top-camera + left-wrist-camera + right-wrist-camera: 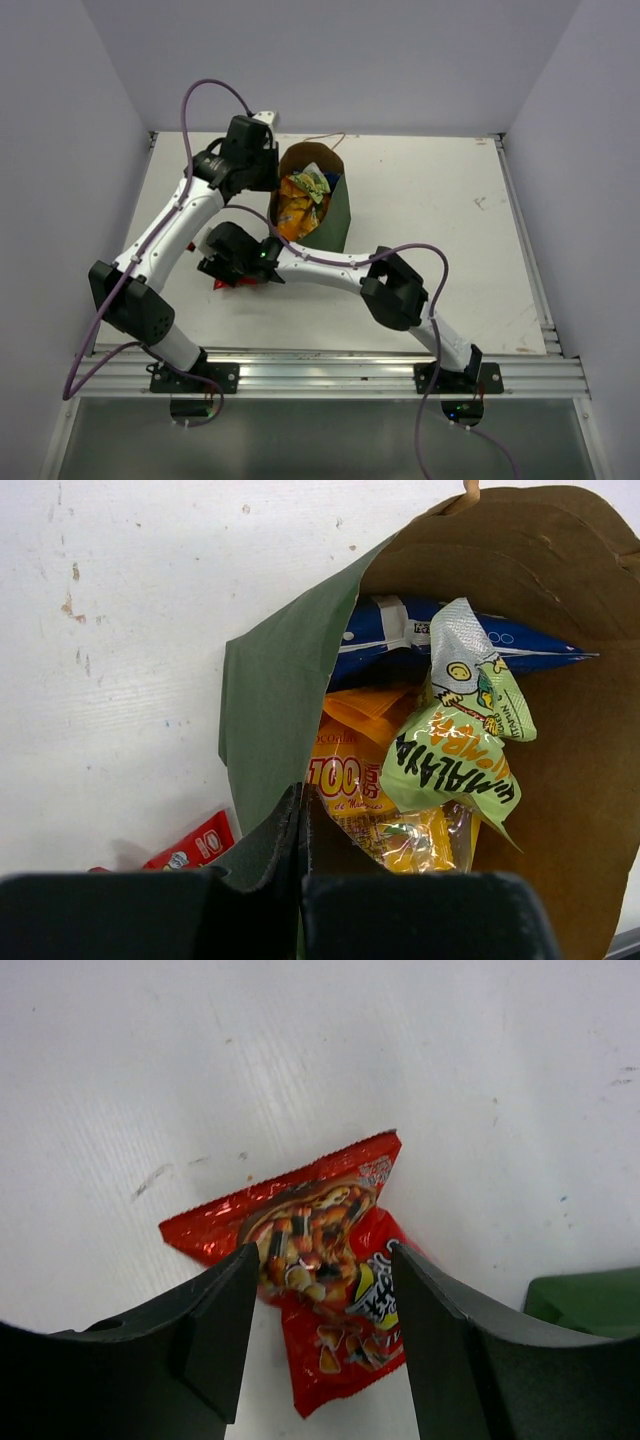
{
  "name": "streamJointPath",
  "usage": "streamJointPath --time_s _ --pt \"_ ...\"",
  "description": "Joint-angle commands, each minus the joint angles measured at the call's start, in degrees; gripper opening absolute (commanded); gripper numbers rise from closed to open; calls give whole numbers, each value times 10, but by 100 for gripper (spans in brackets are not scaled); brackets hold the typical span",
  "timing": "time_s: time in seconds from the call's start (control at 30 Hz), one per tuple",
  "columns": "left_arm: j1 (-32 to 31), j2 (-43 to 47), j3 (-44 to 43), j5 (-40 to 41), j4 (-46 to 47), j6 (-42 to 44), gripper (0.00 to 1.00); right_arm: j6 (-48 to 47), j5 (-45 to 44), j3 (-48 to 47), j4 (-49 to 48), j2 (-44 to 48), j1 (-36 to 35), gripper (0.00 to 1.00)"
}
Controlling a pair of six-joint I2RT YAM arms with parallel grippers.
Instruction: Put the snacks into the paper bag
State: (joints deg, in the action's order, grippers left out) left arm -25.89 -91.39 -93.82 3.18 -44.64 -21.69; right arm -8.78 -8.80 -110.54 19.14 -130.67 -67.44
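Observation:
The dark green paper bag (338, 212) stands upright at mid-table, and my left gripper (301, 815) is shut on its left rim. Inside the bag lie a blue packet (450, 642), a small green packet (455, 750) and an orange packet (350, 775). A small red packet (330, 1225) lies flat on the table to the left of the bag, also seen as the red packet (232, 284) from above. My right gripper (322, 1253) hovers open over it, one finger on each side.
The table's raised metal rails run along the right edge (525, 240) and the near edge (330, 370). The left arm (170, 235) reaches up the left side; the right arm (330, 268) crosses in front of the bag.

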Motion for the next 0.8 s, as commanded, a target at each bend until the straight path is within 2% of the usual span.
streamJointPath --time_s 0.0,0.2,0.3,0.4,0.5,0.53,0.6,0.67,0.77 --pt "-3 38 0 -12 39 2 0 27 23 -33 -24 -22 20 60" --pt "-2 37 -2 -9 38 2 0 60 68 -19 -2 -49 49 60" --pt "-2 38 -3 -8 39 2 0 64 83 -22 22 -59 56 57" --pt "-2 38 -3 -5 39 1 0 66 86 -19 34 -61 56 33" --pt "-2 37 -3 -7 39 1 0 65 106 -24 49 -63 57 17" --pt "-2 37 -2 -8 40 1 0 65 105 -26 52 -61 57 8" --pt "-2 38 -3 -7 40 1 0 61 97 -28 66 -49 57 0" --pt "-2 37 -2 -5 41 0 0 51 90 -31 95 -28 56 0" --pt "-2 34 -2 -7 43 -3 0 32 58 10 121 63 45 0"
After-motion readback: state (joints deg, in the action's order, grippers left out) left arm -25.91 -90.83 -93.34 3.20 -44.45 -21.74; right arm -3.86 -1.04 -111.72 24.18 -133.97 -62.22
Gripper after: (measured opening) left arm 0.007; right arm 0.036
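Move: The red packet lies just below the right hand: about 2 cm ahead, 3 cm to its right and 5 cm down. The open bag's middle is roughly 13 cm ahead of this hand, 20 cm to its right and a few centimetres higher; the left gripper at its rim is some 12 cm ahead, 11 cm right and 15 cm above. From the left hand, the red packet is about 12 cm back, 8 cm left and 20 cm below. Down and somewhat forward, drifting a little right, the right hand sinks about 5 cm onto the red packet with its wrist tipping some 10 degrees. Its open fingers shut on the packet, pinching the film into a fold. With that grip the hand then starts easing up and back to the right, by roughly a centimetre each way. ##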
